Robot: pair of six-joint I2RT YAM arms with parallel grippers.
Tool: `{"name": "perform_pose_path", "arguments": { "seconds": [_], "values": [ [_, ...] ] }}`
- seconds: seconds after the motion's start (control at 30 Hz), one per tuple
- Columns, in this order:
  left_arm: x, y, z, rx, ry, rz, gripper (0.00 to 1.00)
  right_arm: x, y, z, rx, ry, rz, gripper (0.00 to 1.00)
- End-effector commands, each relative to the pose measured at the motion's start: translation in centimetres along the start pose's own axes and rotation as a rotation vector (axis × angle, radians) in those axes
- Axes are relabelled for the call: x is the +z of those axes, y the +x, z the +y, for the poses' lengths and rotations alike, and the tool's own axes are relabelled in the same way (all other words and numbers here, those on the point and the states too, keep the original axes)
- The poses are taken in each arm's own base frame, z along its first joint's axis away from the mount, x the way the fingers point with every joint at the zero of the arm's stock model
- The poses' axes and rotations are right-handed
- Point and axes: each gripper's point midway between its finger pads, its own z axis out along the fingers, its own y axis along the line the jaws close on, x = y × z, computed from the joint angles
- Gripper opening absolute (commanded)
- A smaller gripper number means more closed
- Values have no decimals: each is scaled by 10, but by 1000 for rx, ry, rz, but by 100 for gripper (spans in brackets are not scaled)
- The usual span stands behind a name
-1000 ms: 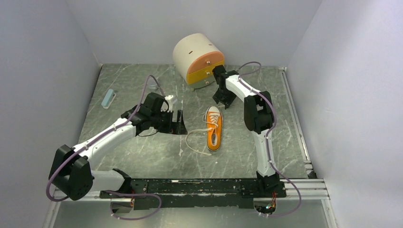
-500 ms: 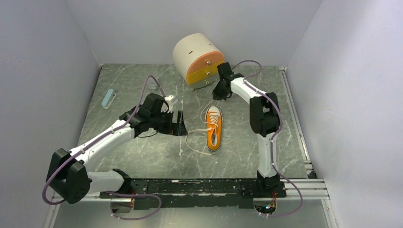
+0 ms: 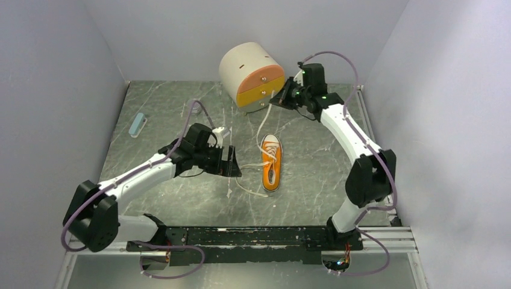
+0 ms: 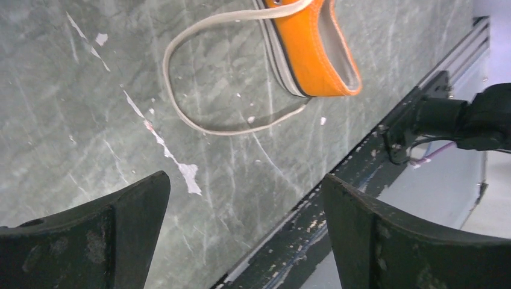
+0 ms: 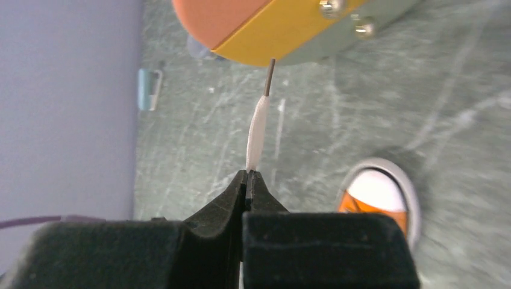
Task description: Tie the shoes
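Observation:
A small orange sneaker (image 3: 271, 164) with a white toe cap lies mid-table, toe toward the back. My right gripper (image 3: 278, 100) hangs raised behind it, shut on the tip of one white lace (image 3: 263, 123), which runs up from the shoe. In the right wrist view the lace end (image 5: 255, 132) sticks out of the shut right gripper (image 5: 248, 174), with the toe cap (image 5: 376, 192) below. The other lace (image 3: 244, 180) loops on the table to the shoe's left. My left gripper (image 3: 232, 161) stands open beside that loop, holding nothing. Its wrist view shows the left gripper (image 4: 245, 180), the loop (image 4: 181, 90) and the shoe's heel (image 4: 313, 54).
A round cream drawer unit (image 3: 250, 75) with orange and yellow fronts stands at the back, just left of the right gripper. A small blue object (image 3: 138, 124) lies near the left wall. A black rail (image 3: 265, 238) runs along the table's near edge.
My right gripper shut on the lace end and rose up and back, pulling that lace off the table. The left gripper shifted slightly toward the shoe, still open.

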Motion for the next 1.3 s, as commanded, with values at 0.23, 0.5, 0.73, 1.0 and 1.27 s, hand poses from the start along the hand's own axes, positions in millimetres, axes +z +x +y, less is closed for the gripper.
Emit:
{"name": "perform_pose_path", "arguments": {
  "seconds": [0.23, 0.5, 0.73, 1.0, 1.27],
  "values": [
    [60, -49, 3, 592, 22, -97, 94, -121, 11, -70, -182, 342, -32, 0],
    [114, -46, 11, 759, 64, -46, 83, -151, 18, -60, -206, 326, -75, 0],
    [144, -47, 11, 670, 102, -72, 60, -167, 17, -57, -224, 346, -100, 0],
    [128, -47, -3, 583, 122, -71, 6, -165, 17, -53, -210, 328, -88, 0],
    [89, -53, -34, 387, 178, -178, 5, -113, 28, -11, -72, 9, 20, 0]
  ]
}}
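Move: The left gripper's target is the loose left lace where it leaves the shoe: about 8 cm ahead, 8 cm to the right and 10 cm below. The shoe's middle is about 9 cm ahead and 16 cm right of this hand; a white fleck on the table lies some 4 cm back and 3 cm left. The right gripper holds the other lace, with the shoe about 13 cm back and 21 cm below, and the drawer box some 17 cm ahead, 8 cm left. Bring the open left gripper down, forward and to the right, about 10 cm lower, onto the left lace beside the shoe, turning the wrist clockwise some 25 degrees; pinch the lace, then lift about 5 cm, easing slightly back. Meanwhile keep the right gripper shut on its lace and carry it right and back over the table, rolling its left side down, then ease a few centimetres left. ##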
